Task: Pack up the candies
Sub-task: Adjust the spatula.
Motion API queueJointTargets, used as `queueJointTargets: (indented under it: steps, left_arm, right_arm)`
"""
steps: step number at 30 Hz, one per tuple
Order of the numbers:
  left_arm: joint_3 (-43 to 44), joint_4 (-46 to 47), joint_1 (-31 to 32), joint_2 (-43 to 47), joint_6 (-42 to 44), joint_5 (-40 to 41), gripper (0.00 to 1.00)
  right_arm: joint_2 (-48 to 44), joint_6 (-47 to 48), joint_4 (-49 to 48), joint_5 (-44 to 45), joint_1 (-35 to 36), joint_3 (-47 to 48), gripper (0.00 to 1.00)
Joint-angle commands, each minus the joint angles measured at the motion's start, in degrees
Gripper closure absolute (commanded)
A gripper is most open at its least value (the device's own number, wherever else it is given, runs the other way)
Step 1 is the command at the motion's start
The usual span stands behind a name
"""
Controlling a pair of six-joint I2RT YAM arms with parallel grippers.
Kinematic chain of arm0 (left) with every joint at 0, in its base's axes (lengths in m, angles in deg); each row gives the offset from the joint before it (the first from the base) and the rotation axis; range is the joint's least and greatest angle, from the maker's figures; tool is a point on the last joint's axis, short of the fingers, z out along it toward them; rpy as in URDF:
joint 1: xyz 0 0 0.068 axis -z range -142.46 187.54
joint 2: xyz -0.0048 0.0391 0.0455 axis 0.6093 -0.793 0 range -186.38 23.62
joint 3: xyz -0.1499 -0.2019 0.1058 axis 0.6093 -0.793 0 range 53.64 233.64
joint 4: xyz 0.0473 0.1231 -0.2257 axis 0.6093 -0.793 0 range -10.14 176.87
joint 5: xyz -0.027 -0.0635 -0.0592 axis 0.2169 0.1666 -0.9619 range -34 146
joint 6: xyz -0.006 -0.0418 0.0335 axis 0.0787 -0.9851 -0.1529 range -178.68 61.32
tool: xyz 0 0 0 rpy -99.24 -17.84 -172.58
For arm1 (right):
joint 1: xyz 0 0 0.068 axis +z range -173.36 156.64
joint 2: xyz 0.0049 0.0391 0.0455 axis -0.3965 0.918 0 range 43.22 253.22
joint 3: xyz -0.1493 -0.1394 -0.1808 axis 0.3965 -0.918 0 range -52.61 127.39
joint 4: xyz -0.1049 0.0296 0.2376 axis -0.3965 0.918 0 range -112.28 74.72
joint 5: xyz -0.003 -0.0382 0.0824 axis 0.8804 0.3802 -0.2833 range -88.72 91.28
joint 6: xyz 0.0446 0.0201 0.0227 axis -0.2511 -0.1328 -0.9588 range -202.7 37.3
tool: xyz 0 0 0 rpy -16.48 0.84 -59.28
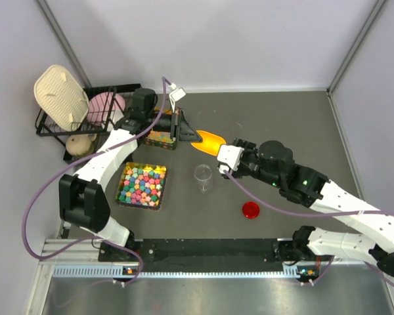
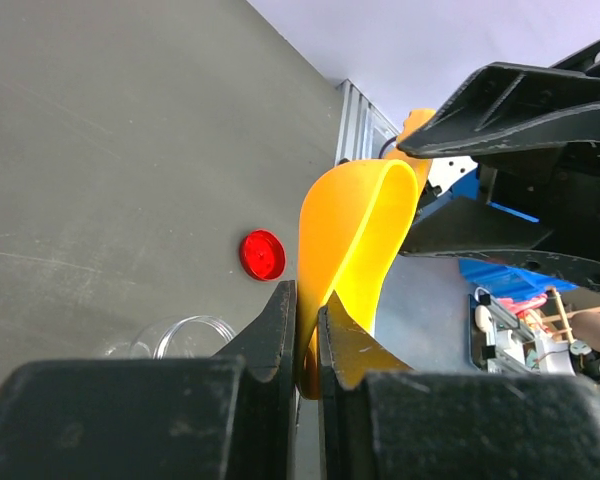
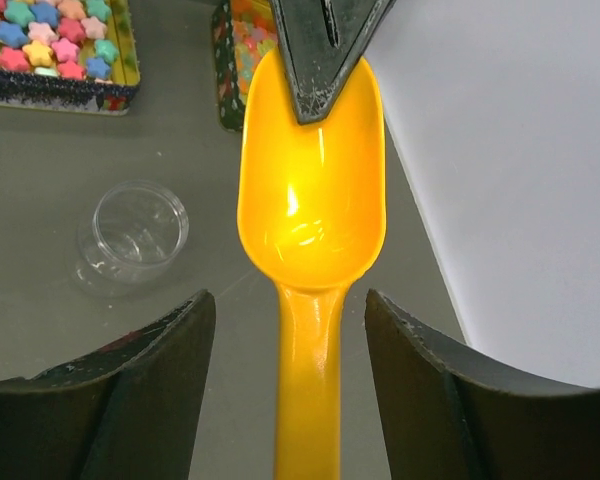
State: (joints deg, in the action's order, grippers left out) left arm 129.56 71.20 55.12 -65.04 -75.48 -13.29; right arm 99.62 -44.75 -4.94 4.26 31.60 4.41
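The tiny candies (image 1: 160, 137) lie in a small tin at the back, partly hidden by my left gripper (image 1: 187, 134); they also show in the right wrist view (image 3: 250, 28). My left gripper (image 2: 305, 300) is shut on the rim of an orange scoop (image 2: 355, 230), holding it above the table. The scoop (image 1: 210, 140) is empty (image 3: 310, 200). My right gripper (image 3: 290, 300) is open, with its jaws on either side of the scoop's handle and not touching it; in the top view it (image 1: 224, 159) sits just right of the scoop.
A clear open jar (image 1: 203, 176) stands in front of the scoop, with a red lid (image 1: 251, 210) lying to its right. A larger tin (image 1: 126, 172) of chunky star candies sits at the left. A black dish rack (image 1: 49, 128) stands at the back left.
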Motion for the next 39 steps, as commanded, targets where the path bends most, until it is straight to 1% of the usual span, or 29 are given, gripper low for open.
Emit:
queueJointTargets:
  steps: [1,5,9,14,19,20,21,23,31,35,39]
  left_arm:
    - [-0.42,4.32,-0.27,1.48,-1.31,-3.21,1.00]
    - [-0.60,4.24,-0.27,1.56,-1.22,-4.00,1.00]
    - [-0.77,4.58,-0.27,1.56,-1.48,-4.44,1.00]
    - [-1.04,4.94,-0.27,2.26,-1.66,-5.67,1.00]
    - [-0.95,3.10,-0.36,3.23,0.53,-4.44,1.00]
    - [-0.86,2.92,-0.36,3.41,0.71,-4.27,1.00]
    - [-0.86,2.66,-0.36,3.41,1.06,-4.18,1.00]
    - [-0.95,2.39,-0.36,3.58,1.15,-4.00,1.00]
    - [-1.12,2.91,-0.27,3.41,0.89,-4.44,1.00]
    - [-1.30,3.00,-0.27,3.32,0.80,-4.53,1.00]
    - [-1.48,3.09,-0.27,3.23,0.80,-4.53,1.00]
  right_arm:
    - [0.11,0.80,-5.21,2.29,0.59,-0.24,0.39]
    - [0.55,1.42,-6.53,3.17,0.41,-0.76,0.41]
    - [1.43,1.42,-7.06,2.20,0.15,-1.03,0.49]
    - [1.87,1.68,-7.32,2.20,-0.90,-1.55,0.51]
    - [1.52,1.33,-7.32,2.03,-2.14,-1.73,0.55]
    - [1.26,1.25,-7.32,1.85,-2.31,-1.82,0.57]
    - [1.25,1.24,-7.32,1.59,-2.31,-1.91,0.61]
    - [1.25,0.89,-7.24,0.62,-2.31,-1.82,0.65]
    - [3.89,0.10,-7.24,-1.31,-2.23,-0.77,0.67]
    - [4.94,-0.07,-7.24,-1.84,-2.14,0.11,0.79]
    - [5.65,-1.30,-7.24,-2.81,-1.87,0.55,0.82]
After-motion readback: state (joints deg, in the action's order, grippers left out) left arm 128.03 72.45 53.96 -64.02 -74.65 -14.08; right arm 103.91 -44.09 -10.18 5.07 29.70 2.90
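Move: The yellow spatula is held by the tip of its scoop in the left fingers, its middle about 8 cm to the left hand's right, 3 cm back and slightly lower. Its handle runs between the right hand's open fingers, the spatula's middle some 2 cm ahead of that hand and 1 cm lower. From the right hand the clear cup stands roughly 22 cm below, 6 cm left and 4 cm back; the red lid lies about 26 cm below, 8 cm right and 13 cm back. The spatula's handle is taken between the right fingers just behind the scoop: the right hand eases about 2.5 cm forward onto it, sinking some 1.5 cm mostly late on, while its half-open fingers close by about half and pinch the neck. The left hand keeps its shut grip on the scoop's tip, staying in place to within a centimetre. ##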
